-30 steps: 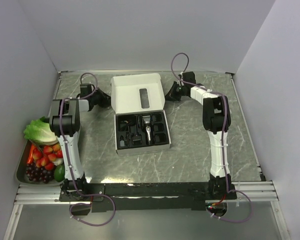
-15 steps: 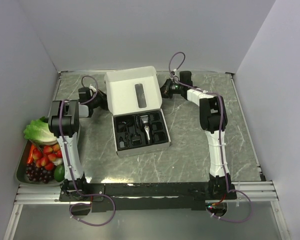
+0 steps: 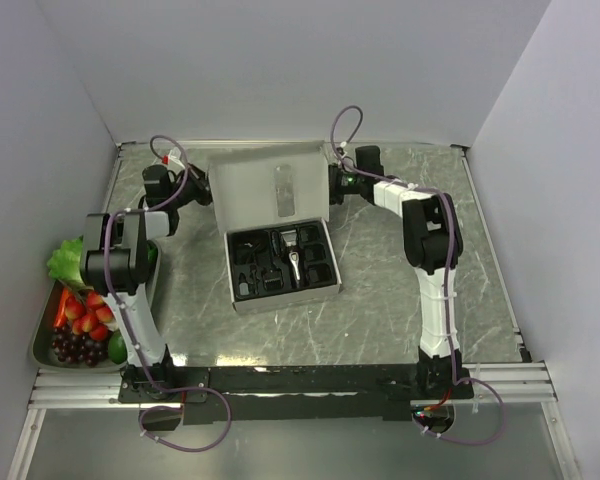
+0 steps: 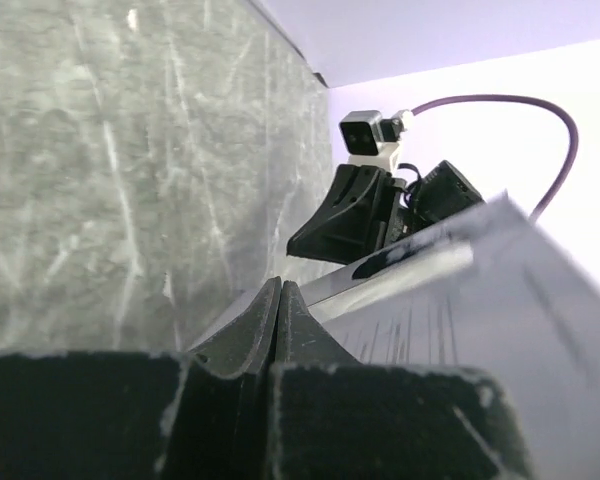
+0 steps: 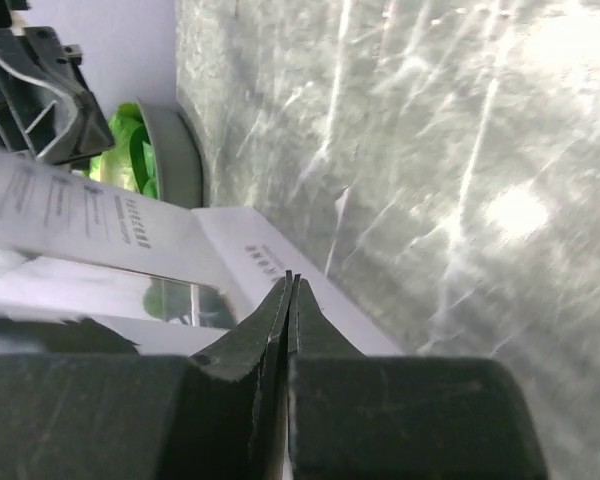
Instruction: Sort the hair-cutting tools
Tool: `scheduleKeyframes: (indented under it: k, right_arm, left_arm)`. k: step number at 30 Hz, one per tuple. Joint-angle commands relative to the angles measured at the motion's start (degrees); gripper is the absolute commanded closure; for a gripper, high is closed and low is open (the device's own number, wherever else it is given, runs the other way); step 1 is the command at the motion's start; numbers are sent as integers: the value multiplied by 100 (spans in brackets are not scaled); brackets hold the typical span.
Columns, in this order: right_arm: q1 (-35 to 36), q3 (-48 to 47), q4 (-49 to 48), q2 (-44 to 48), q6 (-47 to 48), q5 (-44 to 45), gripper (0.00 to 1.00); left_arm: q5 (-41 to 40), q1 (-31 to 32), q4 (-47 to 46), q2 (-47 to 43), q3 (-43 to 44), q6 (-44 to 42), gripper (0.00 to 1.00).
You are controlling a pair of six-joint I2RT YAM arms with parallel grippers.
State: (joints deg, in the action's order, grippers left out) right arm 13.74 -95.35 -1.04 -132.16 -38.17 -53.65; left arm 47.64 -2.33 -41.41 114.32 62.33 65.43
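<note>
The hair-cutting tools lie in the black insert of the white box [image 3: 280, 297]. The black-and-silver clipper [image 3: 294, 258] is in the middle, with black comb attachments [image 3: 256, 264] in pockets beside it. The box lid [image 3: 270, 190] stands raised at the back. My left gripper [image 3: 208, 192] is shut, its tips [image 4: 280, 285] against the lid's left edge [image 4: 460, 330]. My right gripper [image 3: 332, 180] is shut too, its tips [image 5: 291, 278] at the lid's right edge [image 5: 70, 215]. I see nothing clearly pinched between either pair of fingers.
A metal tray [image 3: 40, 335] with lettuce [image 3: 78, 262], strawberries, grapes and other fruit sits at the table's left edge. Grey walls close the table at the back and sides. Bare marble tabletop [image 3: 380, 300] lies in front of and right of the box.
The lid has swung up from lying flat behind the box to standing raised. Both grippers moved up, the right one also inward, along its side edges.
</note>
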Motion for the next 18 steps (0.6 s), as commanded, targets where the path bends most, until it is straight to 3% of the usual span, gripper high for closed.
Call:
scheduleKeyframes:
  k: [1, 18]
  right_arm:
    - [68, 306, -10, 840, 521, 179, 100]
    - [129, 1765, 297, 2097, 1154, 1005, 100]
  left_arm:
    - [-167, 13, 264, -700, -308, -276, 99]
    - [-1186, 206, 1495, -2256, -1451, -830, 99]
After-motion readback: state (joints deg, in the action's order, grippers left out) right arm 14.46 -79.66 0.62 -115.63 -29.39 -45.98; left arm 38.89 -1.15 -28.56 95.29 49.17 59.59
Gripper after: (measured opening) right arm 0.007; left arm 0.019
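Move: The open box's lid already stands half raised, its middle about 11 cm to the left hand's right, 3 cm back and 4 cm lower; from the right hand it lies some 13 cm left, 2 cm back and nearly level in height. The tool tray is roughly 18 cm back from both hands, 15 cm right of the left hand and 11 cm left of the right one, with the hair clipper 2 cm right of the tray's middle. The lid is pushed over from its far side towards the tray, both hands keeping their shut fingers against its side edges: the left hand draws back about 6 cm, rising slightly then easing down, while the right comes back some 4 cm, rises and then sinks a little, drifting right as its fingertips dip. ##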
